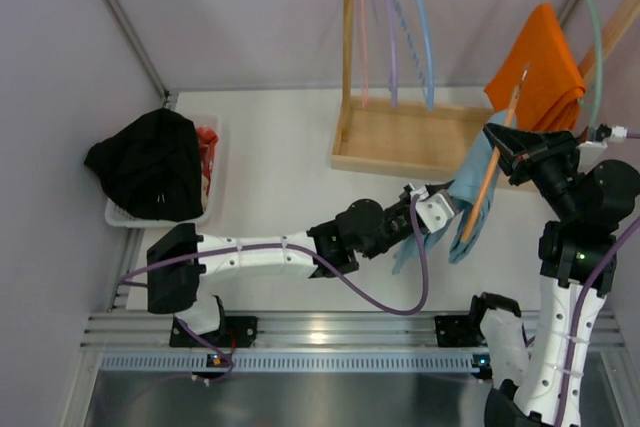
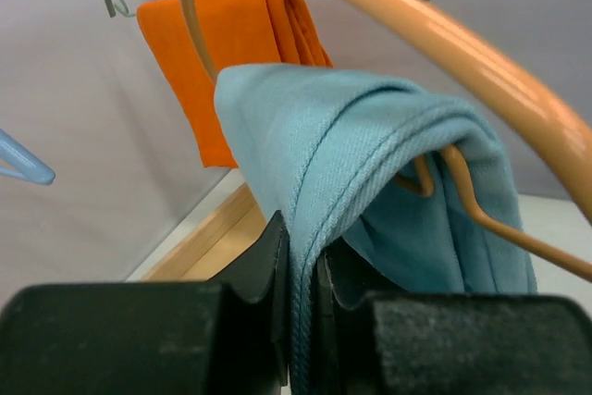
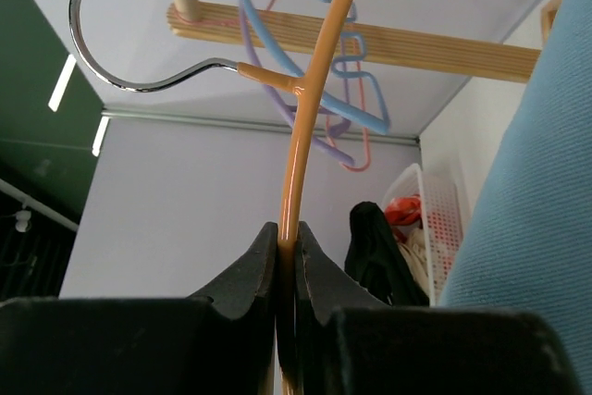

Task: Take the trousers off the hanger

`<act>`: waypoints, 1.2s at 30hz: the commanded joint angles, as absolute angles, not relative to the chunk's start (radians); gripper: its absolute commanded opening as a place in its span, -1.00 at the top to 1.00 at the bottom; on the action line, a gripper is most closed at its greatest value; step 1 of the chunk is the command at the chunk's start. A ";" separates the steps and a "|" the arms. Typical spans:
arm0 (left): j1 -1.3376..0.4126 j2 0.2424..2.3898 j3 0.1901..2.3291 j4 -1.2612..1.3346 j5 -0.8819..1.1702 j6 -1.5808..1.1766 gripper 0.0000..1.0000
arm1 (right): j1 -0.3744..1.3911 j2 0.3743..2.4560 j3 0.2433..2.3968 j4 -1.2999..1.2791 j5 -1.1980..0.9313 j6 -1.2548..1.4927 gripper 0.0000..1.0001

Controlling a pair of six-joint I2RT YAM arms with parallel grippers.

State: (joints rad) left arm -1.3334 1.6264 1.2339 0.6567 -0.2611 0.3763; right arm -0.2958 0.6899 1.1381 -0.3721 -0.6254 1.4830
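Note:
The light blue trousers (image 1: 468,209) hang folded over the thin orange hanger (image 1: 492,172), held in the air in front of the wooden rack. My left gripper (image 1: 447,209) is shut on a hemmed edge of the trousers (image 2: 370,136), which runs down between its jaws (image 2: 303,238). The hanger's rod (image 2: 462,53) arcs above the cloth. My right gripper (image 1: 506,147) is shut on the hanger's rod (image 3: 310,117), pinched between its fingers (image 3: 288,233). The metal hook (image 3: 102,34) points away, free of the rail. A strip of the trousers (image 3: 536,182) shows at the right.
A wooden rack (image 1: 400,137) stands at the back with pink, purple and blue hangers (image 1: 400,27). A mint-green hanger (image 1: 597,37) on its right carries a bright orange garment (image 1: 540,67). At the left, a white basket (image 1: 215,162) holds a black cloth heap (image 1: 150,162).

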 commanded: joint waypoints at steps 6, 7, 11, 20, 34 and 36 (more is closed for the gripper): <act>-1.328 1.477 1.347 0.693 -0.233 0.440 1.00 | -0.296 0.641 0.980 -0.270 -0.730 1.309 1.00; -1.328 1.473 1.356 0.692 -0.233 0.446 1.00 | -0.298 0.641 0.971 -0.271 -0.741 1.302 1.00; -1.328 1.456 1.410 0.651 -0.248 0.457 1.00 | -0.298 0.638 0.928 -0.258 -0.781 1.266 1.00; -1.330 1.462 1.592 0.574 -0.273 0.480 1.00 | -0.301 0.595 0.821 -0.294 -0.818 1.177 1.00; -1.328 1.433 1.784 0.519 -0.288 0.548 1.00 | -0.314 0.545 0.726 -0.402 -0.773 1.143 1.00; -1.330 1.431 1.821 0.508 -0.295 0.542 1.00 | -0.316 0.546 0.697 -0.364 -0.794 1.172 1.00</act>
State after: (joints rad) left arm -1.3296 1.5734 1.6081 0.0608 -0.2783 0.5232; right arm -0.3058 0.5488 0.7498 -0.3286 -0.8028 1.2423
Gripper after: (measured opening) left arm 0.152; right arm 0.068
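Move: The left hand already pinches the blue trousers. The middle of their orange hanger lies about 7 cm to its right, 3 cm ahead and 5 cm higher; the orange trousers hang some 28 cm ahead and 18 cm right, and the light-blue hanger some 28 cm ahead and 6 cm left. The right hand already grips the hanger, with the blue trousers' middle about 6 cm left, 4 cm back and 11 cm below. Downward, fast at first and then more slowly, the right hand takes the gripped hanger some 13 cm, turning roughly 10 degrees counter-clockwise. Opposite to it the left hand rises about 7 cm and eases slightly left, drawing the pinched blue trousers up against the sinking hanger while its fingertips tip downward. Both grips stay shut. ##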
